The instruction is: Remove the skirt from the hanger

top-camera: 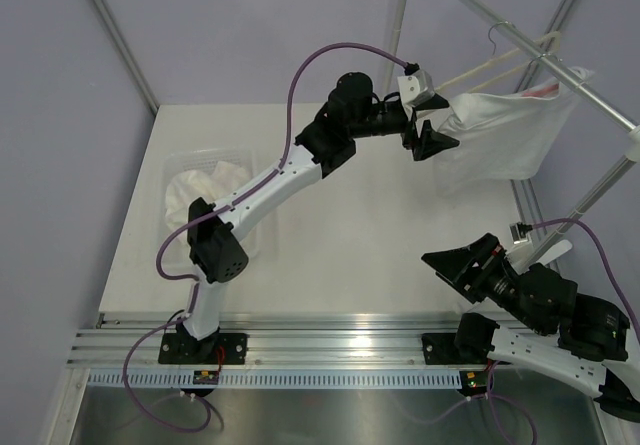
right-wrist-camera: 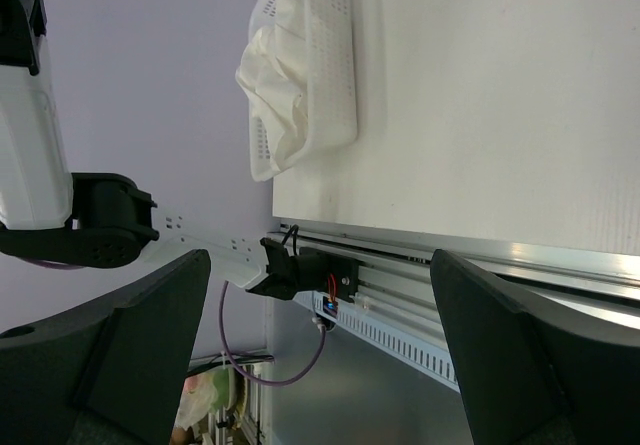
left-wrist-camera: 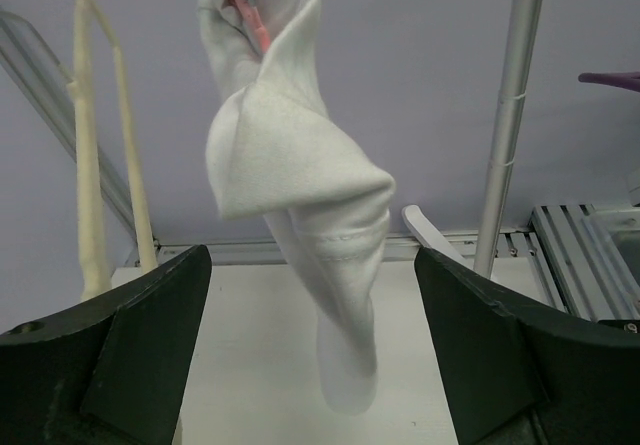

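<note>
The white skirt hangs from a pink hanger hooked on the metal rail at the back right. My left gripper is raised at the skirt's left edge and stands open. In the left wrist view the twisted skirt drops between my wide-apart fingers and touches neither of them; an empty cream hanger stands to the left. My right gripper stays raised at the near right, open and empty, and faces left across the table.
A white perforated basket holding white cloth sits at the table's left side, also seen as the basket in the right wrist view. The rack's metal rail and an upright pole stand close to the skirt. An aluminium rail runs along the near edge.
</note>
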### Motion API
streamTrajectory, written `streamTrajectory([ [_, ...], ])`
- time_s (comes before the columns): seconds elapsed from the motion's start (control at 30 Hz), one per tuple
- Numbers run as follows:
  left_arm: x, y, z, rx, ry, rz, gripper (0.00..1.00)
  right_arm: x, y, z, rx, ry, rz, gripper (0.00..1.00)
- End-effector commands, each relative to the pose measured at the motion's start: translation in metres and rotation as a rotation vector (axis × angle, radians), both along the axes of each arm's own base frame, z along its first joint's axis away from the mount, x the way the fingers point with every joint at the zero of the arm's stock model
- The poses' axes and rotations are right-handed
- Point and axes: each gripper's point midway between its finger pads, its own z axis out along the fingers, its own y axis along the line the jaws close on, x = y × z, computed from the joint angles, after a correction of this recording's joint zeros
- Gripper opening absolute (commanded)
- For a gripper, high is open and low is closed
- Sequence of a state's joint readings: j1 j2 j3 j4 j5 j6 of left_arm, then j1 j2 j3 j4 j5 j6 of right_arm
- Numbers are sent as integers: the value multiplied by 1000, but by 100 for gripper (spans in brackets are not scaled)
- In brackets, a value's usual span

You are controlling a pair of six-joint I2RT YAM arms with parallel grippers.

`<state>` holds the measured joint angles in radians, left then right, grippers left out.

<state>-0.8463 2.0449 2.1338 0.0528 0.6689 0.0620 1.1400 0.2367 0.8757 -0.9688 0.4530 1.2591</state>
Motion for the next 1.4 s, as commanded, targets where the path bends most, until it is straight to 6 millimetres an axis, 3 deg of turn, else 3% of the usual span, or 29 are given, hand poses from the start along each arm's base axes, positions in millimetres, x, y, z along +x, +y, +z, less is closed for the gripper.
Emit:
streamTrajectory([
  [0.0,1,-3,33,-76,-36,57,87,2,-5,1,29,-1,-31,99],
  [0.13,6,-14,29,-56,-51,138,82,2,-5,1,33,2,-28,99],
  [0.33,-7,-32,28,-38,-64,157,79,0,-9,0,32,7,-28,99],
  [0.67,-4,-35,25,-19,-52,163,62,-2,-14,6,54,-3,-31,99],
  [0.93,7,-42,11,-13,-15,201,59,0,-11,11,44,-13,-31,99],
  [1.07,14,-40,13,-24,-17,245,46,0,-11,9,41,-12,-30,99],
  [1.17,15,-36,28,-62,-15,278,25,0,-12,9,45,-12,-31,99],
  [1.2,16,-33,37,-87,-15,298,12,0,-12,9,46,-13,-33,99],
  [1.27,14,-27,51,-119,-8,311,2,0,-12,8,46,-14,-33,100],
  [1.37,13,-19,67,-156,13,335,0,0,-13,8,46,-14,-34,99],
])
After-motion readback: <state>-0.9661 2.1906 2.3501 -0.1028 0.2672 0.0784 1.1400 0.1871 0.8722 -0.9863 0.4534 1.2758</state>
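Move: The skirt's near end, a folded edge of white cloth, hangs about 5 cm right of the left hand, 2 cm ahead and 2 cm below. The pink hanger inside it is roughly 14 cm to the hand's right, 3 cm ahead and 6 cm above; the empty cream hanger's middle is some 8 cm ahead, 10 cm right and 4 cm above. From the right hand, the skirt's near end is about 24 cm ahead, straight in line, and 12 cm above. The skirt's near end is pinched between the left hand's fingers, which are open to begin with: the hand reaches about 4 cm to the right, easing slightly back and up, then slides some 4 cm forward and 3 cm down, turning about 15 degrees counter-clockwise as its fingers shut on the cloth. ##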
